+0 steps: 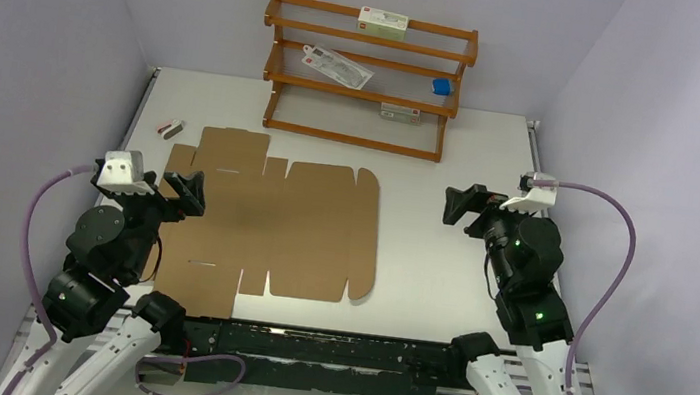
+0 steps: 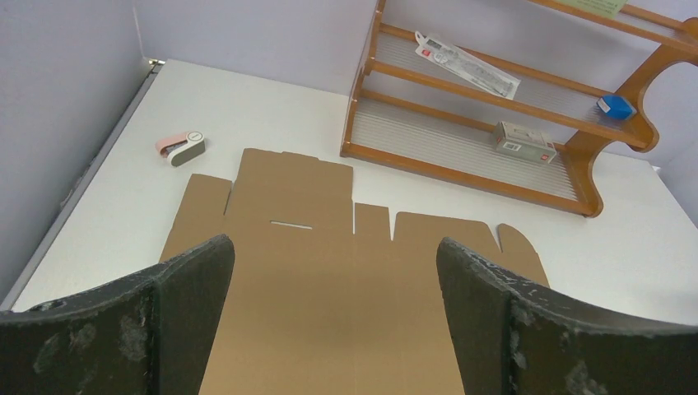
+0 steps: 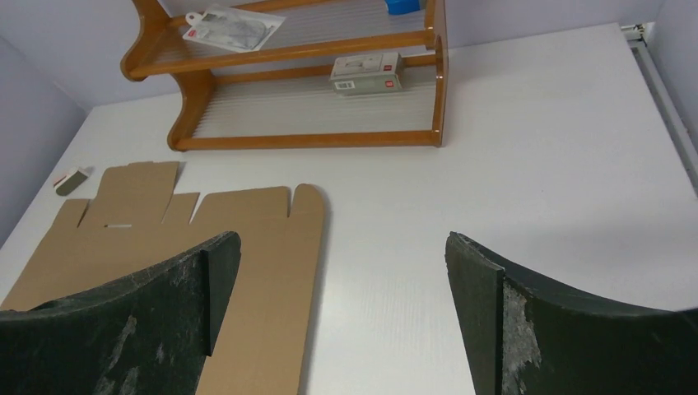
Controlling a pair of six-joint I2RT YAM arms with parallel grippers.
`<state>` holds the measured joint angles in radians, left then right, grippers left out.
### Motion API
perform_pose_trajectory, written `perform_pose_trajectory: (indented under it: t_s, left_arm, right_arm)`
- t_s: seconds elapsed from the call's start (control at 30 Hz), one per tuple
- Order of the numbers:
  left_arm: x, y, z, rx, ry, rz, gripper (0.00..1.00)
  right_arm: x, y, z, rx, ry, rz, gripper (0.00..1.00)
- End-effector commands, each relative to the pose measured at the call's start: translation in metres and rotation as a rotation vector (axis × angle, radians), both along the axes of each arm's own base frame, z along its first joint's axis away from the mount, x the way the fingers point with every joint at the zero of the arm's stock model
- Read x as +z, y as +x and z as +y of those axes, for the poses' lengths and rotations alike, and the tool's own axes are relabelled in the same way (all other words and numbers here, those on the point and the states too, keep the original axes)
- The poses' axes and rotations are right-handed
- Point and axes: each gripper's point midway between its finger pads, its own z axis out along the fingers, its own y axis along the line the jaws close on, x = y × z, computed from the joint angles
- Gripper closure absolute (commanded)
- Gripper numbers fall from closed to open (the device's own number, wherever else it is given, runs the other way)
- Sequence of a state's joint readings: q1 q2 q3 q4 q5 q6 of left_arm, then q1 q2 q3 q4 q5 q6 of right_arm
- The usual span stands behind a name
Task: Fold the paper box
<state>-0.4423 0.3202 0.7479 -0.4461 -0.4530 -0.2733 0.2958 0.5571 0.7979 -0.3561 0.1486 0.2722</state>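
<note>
The paper box (image 1: 282,224) is a flat, unfolded sheet of brown cardboard with flaps and slots, lying left of centre on the white table (image 1: 438,269). It also fills the lower part of the left wrist view, the paper box (image 2: 329,280), and the left side of the right wrist view, the paper box (image 3: 165,230). My left gripper (image 1: 187,192) hovers open over the sheet's left edge, nothing between its fingers (image 2: 189,288). My right gripper (image 1: 458,207) stands open above bare table to the right of the sheet, apart from it.
An orange-brown wooden rack (image 1: 366,74) stands at the back, holding small white cartons (image 1: 382,23), a plastic packet (image 1: 339,66) and a blue item (image 1: 441,86). A small pink and grey object (image 1: 170,128) lies near the table's left edge, behind the sheet.
</note>
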Motion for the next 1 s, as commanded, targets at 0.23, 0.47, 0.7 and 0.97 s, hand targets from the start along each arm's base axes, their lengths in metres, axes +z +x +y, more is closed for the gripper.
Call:
perform_pose_trajectory:
  t_s: [0.23,0.47,0.7,0.97]
  left_arm:
    - [-0.004,0.005,-0.001,0.012,-0.002,0.011,0.02]
    - [-0.013,0.012,-0.002,0.029,-0.011,0.048,0.02]
    - [-0.054,0.029,-0.016,0.049,-0.064,0.226,0.02]
    - [-0.115,0.049,-0.041,0.031,-0.077,0.438,0.02]
  right_arm:
    - [-0.003,0.007,0.004,0.007,0.006,-0.009,0.0]
    - [-0.014,0.013,0.012,0.034,0.026,0.004,0.0]
    - [-0.045,0.035,0.049,0.17,0.084,0.099,0.0]
    - [-0.109,0.07,0.1,0.349,0.171,0.28,0.0]
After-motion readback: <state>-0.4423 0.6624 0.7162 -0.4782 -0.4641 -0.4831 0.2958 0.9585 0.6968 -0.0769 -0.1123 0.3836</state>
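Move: The flat paper box lies with its middle about 14 cm ahead of the left hand, 14 cm to its right and 30 cm below; its far-left flap is some 32 cm ahead and 3 cm right of that hand. From the right hand the box's rounded right flap is roughly 10 cm ahead, 19 cm left and 29 cm down, the box's middle 40 cm left and 10 cm ahead, and the shelf's bottom bar 34 cm ahead and 25 cm left. The flat box is approached from both sides, slowly at first and then quickly. The left hand sinks about 9 cm while reaching forward and a little right over the box, its fingers tipping some 20 degrees down; the right hand comes down as far, slants left and forward towards the rounded flap, and tips down while turning counter-clockwise. Both grippers stay wide open, touching nothing. ##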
